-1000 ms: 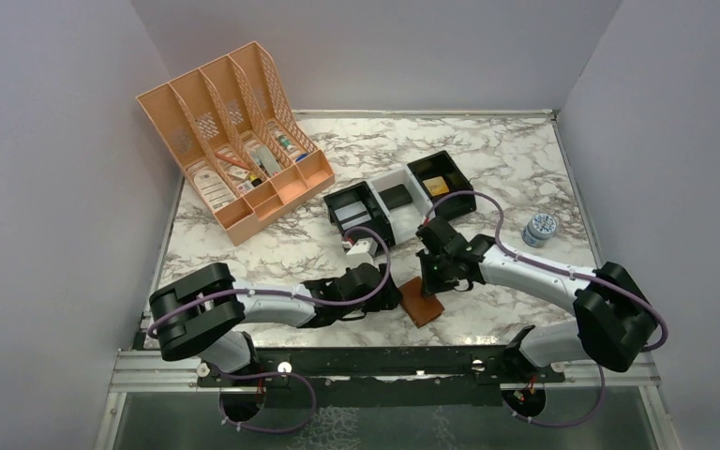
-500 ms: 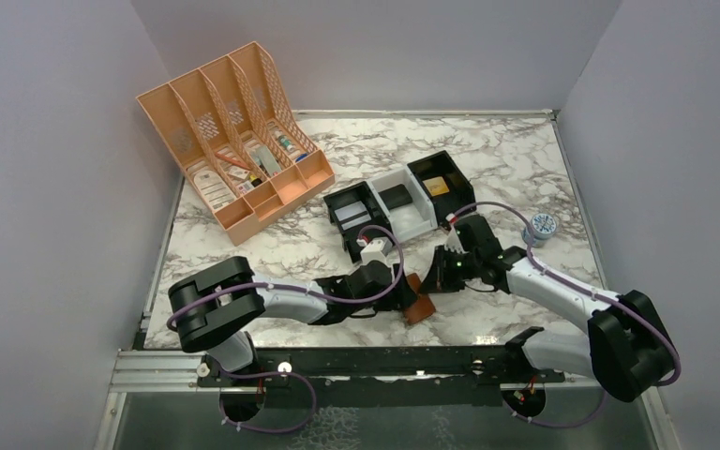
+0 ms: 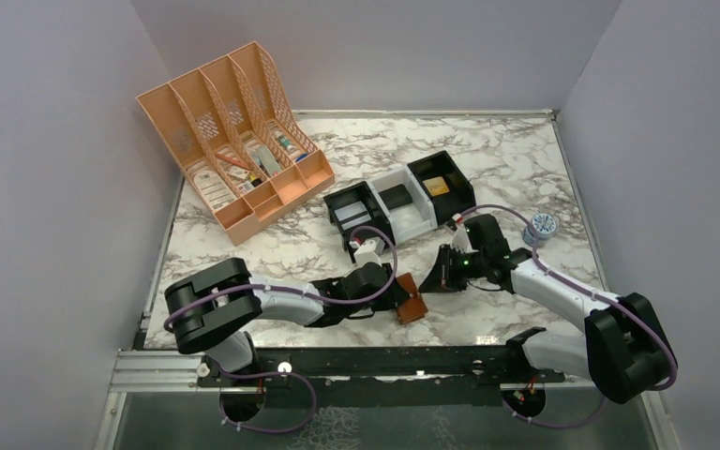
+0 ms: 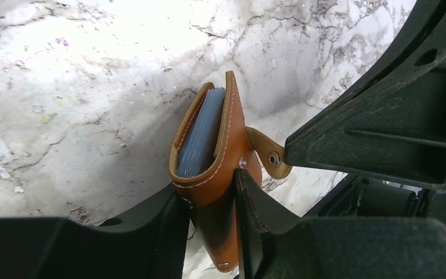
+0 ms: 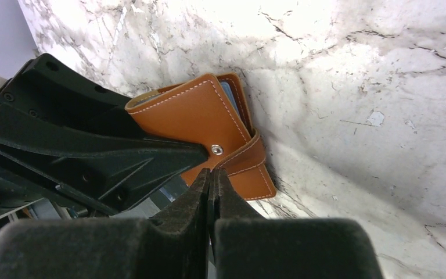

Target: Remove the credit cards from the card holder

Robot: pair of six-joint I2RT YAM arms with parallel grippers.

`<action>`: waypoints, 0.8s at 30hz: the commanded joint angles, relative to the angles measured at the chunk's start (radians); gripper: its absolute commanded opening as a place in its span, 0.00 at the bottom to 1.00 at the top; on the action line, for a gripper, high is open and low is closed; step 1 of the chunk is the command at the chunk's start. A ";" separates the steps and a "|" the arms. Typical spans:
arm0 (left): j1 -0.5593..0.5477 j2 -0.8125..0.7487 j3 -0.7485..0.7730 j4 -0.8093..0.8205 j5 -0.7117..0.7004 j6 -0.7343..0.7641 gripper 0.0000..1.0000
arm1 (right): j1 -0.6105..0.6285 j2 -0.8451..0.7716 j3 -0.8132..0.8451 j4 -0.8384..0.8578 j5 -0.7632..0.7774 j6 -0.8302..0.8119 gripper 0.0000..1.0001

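Observation:
The card holder (image 3: 412,304) is a brown leather wallet, folded and standing on edge on the marble near the front. My left gripper (image 3: 399,294) is shut on it, one finger on each cover (image 4: 209,190). Blue-grey credit cards (image 4: 201,135) show edge-on between the covers, and a sliver of them (image 5: 230,93) peeks out past the front cover. The snap tab (image 4: 270,160) is held out, unfastened. My right gripper (image 3: 442,277) is shut on the end of the snap tab, its tips (image 5: 212,174) just below the cover's snap stud, beside the left gripper's fingers (image 5: 99,152).
An orange file organiser (image 3: 230,141) with small items stands at the back left. A row of black and white trays (image 3: 398,202) lies behind the arms. A small round tin (image 3: 539,228) sits at the right.
My left gripper has closed on the card holder, which shifted slightly left and now stands on edge. The right gripper rose a little and turned beside the wallet, with its jaws staying shut.

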 commanded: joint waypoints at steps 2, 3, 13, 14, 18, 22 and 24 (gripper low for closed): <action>0.005 -0.020 -0.016 -0.220 -0.111 0.047 0.26 | -0.008 -0.013 0.051 -0.035 0.021 -0.055 0.01; 0.005 -0.027 -0.014 -0.225 -0.117 0.052 0.26 | -0.008 -0.014 0.059 -0.052 0.040 -0.069 0.01; 0.005 -0.052 0.031 -0.282 -0.123 0.128 0.37 | -0.008 0.012 0.136 -0.197 0.242 -0.153 0.31; 0.006 -0.049 0.038 -0.290 -0.122 0.136 0.37 | -0.009 0.015 0.131 -0.184 0.220 -0.158 0.35; 0.005 -0.037 0.069 -0.324 -0.114 0.160 0.38 | -0.008 0.035 0.129 -0.141 0.137 -0.187 0.39; 0.005 -0.038 0.067 -0.308 -0.099 0.161 0.38 | -0.002 0.049 0.121 -0.086 0.021 -0.205 0.41; 0.005 -0.039 0.065 -0.298 -0.090 0.161 0.38 | 0.008 0.070 0.127 -0.084 0.024 -0.201 0.41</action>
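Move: Standing on edge between the hands, the card holder is already pinched by the left fingers, its middle about 1 cm right of and 1 cm behind that hand. From the right hand it is some 2 cm to the left and 2 cm back, with the loose strap end right at the closed right fingertips, about 1 cm left. The black bin lies roughly 16 cm ahead and 9 cm left of the left hand; the white bin is about 19 cm ahead and 4 cm left of the right. Backing off the strap, the closed right fingertips come free and travel rightward and forward, about 3 cm in all. They open to nearly half on the way, with a slight roll, then ease about 1 cm back left towards the holder. Meanwhile the left hand keeps its pinch on the holder and carries it about 2 cm left and slightly forward, rolling it some 10 degrees, left side up. ##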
